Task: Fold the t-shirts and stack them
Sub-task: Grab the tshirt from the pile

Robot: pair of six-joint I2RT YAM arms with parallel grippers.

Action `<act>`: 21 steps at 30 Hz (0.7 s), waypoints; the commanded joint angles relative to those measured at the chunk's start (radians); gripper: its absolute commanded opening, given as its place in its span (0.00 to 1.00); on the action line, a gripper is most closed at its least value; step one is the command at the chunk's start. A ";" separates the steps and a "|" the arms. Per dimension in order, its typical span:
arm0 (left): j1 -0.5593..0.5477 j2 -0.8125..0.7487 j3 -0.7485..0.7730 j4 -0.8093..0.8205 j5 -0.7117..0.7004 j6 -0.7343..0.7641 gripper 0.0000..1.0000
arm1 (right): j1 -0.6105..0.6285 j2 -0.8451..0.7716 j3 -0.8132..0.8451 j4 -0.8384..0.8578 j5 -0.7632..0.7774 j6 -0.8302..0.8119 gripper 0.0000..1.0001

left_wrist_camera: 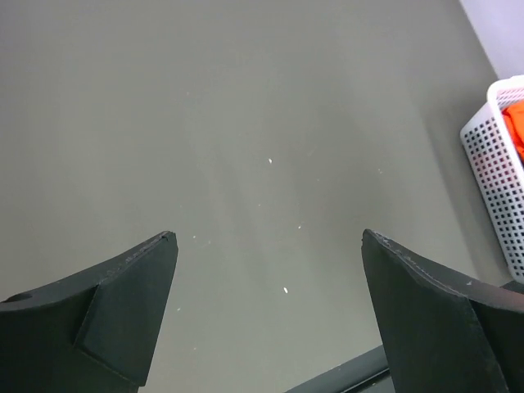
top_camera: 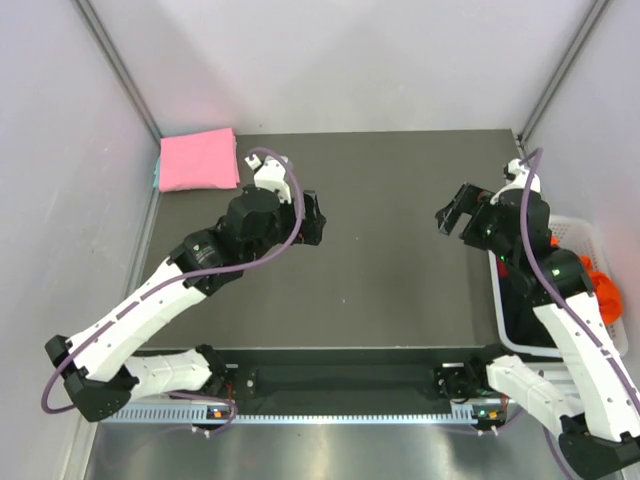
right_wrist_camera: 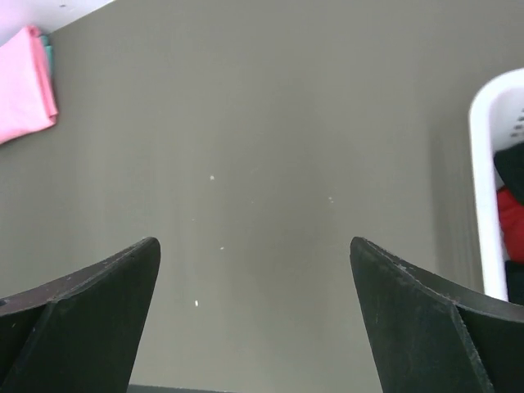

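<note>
A light pink t-shirt lies folded flat at the table's far left corner; it also shows at the top left of the right wrist view as the pink t-shirt. An orange-red t-shirt sits bunched in the white basket at the right edge, mostly hidden by the right arm. The orange-red t-shirt peeks out in the left wrist view too. My left gripper hangs open over the bare mat, right of the pink t-shirt. My right gripper is open too, left of the basket. Both are empty.
The white lattice basket stands at the right table edge, its rim close to my right gripper. A thin teal edge shows beside the pink shirt. Grey walls close in on three sides. The dark mat spans the table.
</note>
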 commanded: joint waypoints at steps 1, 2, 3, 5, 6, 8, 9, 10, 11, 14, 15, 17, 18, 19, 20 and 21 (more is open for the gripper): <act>0.041 0.000 0.018 -0.008 0.031 -0.014 0.99 | 0.011 0.020 0.025 -0.022 0.093 0.036 1.00; 0.058 -0.003 0.014 -0.008 0.051 -0.021 0.99 | 0.013 0.026 0.020 -0.024 0.124 0.037 1.00; 0.081 -0.012 -0.005 -0.001 0.077 -0.029 0.99 | 0.011 0.034 0.014 -0.016 0.206 0.036 1.00; 0.161 -0.023 -0.031 0.034 0.193 -0.054 0.99 | 0.001 0.075 0.008 -0.001 0.318 0.033 1.00; 0.190 -0.028 -0.057 0.046 0.238 -0.061 0.99 | -0.015 0.103 0.020 -0.011 0.416 0.066 1.00; 0.276 -0.028 -0.072 0.046 0.354 -0.086 0.99 | -0.108 0.213 0.078 -0.074 0.457 0.098 1.00; 0.299 -0.025 -0.079 0.040 0.389 -0.101 0.98 | -0.151 0.247 0.093 -0.100 0.467 0.153 1.00; 0.326 -0.023 -0.079 0.031 0.407 -0.104 0.97 | -0.229 0.300 0.104 -0.131 0.464 0.172 1.00; 0.333 -0.026 -0.080 0.022 0.405 -0.100 0.97 | -0.281 0.326 0.085 -0.122 0.472 0.195 1.00; 0.333 -0.041 -0.085 0.016 0.404 -0.081 0.97 | -0.334 0.344 0.042 -0.102 0.512 0.236 1.00; 0.334 -0.048 -0.086 0.003 0.401 -0.074 0.97 | -0.383 0.348 0.026 -0.099 0.536 0.250 1.00; 0.334 -0.055 -0.092 -0.001 0.385 -0.074 0.97 | -0.456 0.350 -0.037 -0.062 0.549 0.264 1.00; 0.333 -0.060 -0.097 0.006 0.387 -0.077 0.97 | -0.487 0.356 -0.058 -0.048 0.537 0.269 0.99; 0.333 -0.061 -0.105 0.011 0.391 -0.077 0.96 | -0.541 0.360 -0.092 -0.024 0.527 0.273 0.98; 0.334 -0.063 -0.105 0.015 0.396 -0.075 0.96 | -0.559 0.361 -0.109 -0.009 0.526 0.267 0.97; 0.333 -0.061 -0.103 0.016 0.402 -0.077 0.96 | -0.575 0.370 -0.124 0.025 0.532 0.264 0.97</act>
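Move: The orange t-shirt in the basket lies about 32 cm to the right hand's right, roughly 3 cm back and 22 cm below. The basket's middle is some 30 cm to the right of that hand and 5 cm back, and the black t-shirt in it about 22 cm right, 7 cm back and somewhat lower. From the left hand, the orange t-shirt is some 61 cm right, 3 cm back and 25 cm below. Out over the basket towards the orange t-shirt goes the right hand, open and touching nothing yet: about 21 cm right while sinking 12 cm, bowing forward then coming back, with the wrist swinging clockwise nearly 60 degrees and the fingers tipping farther down. The left hand, open too, eases left, down and forward a few centimetres, then slightly back. ##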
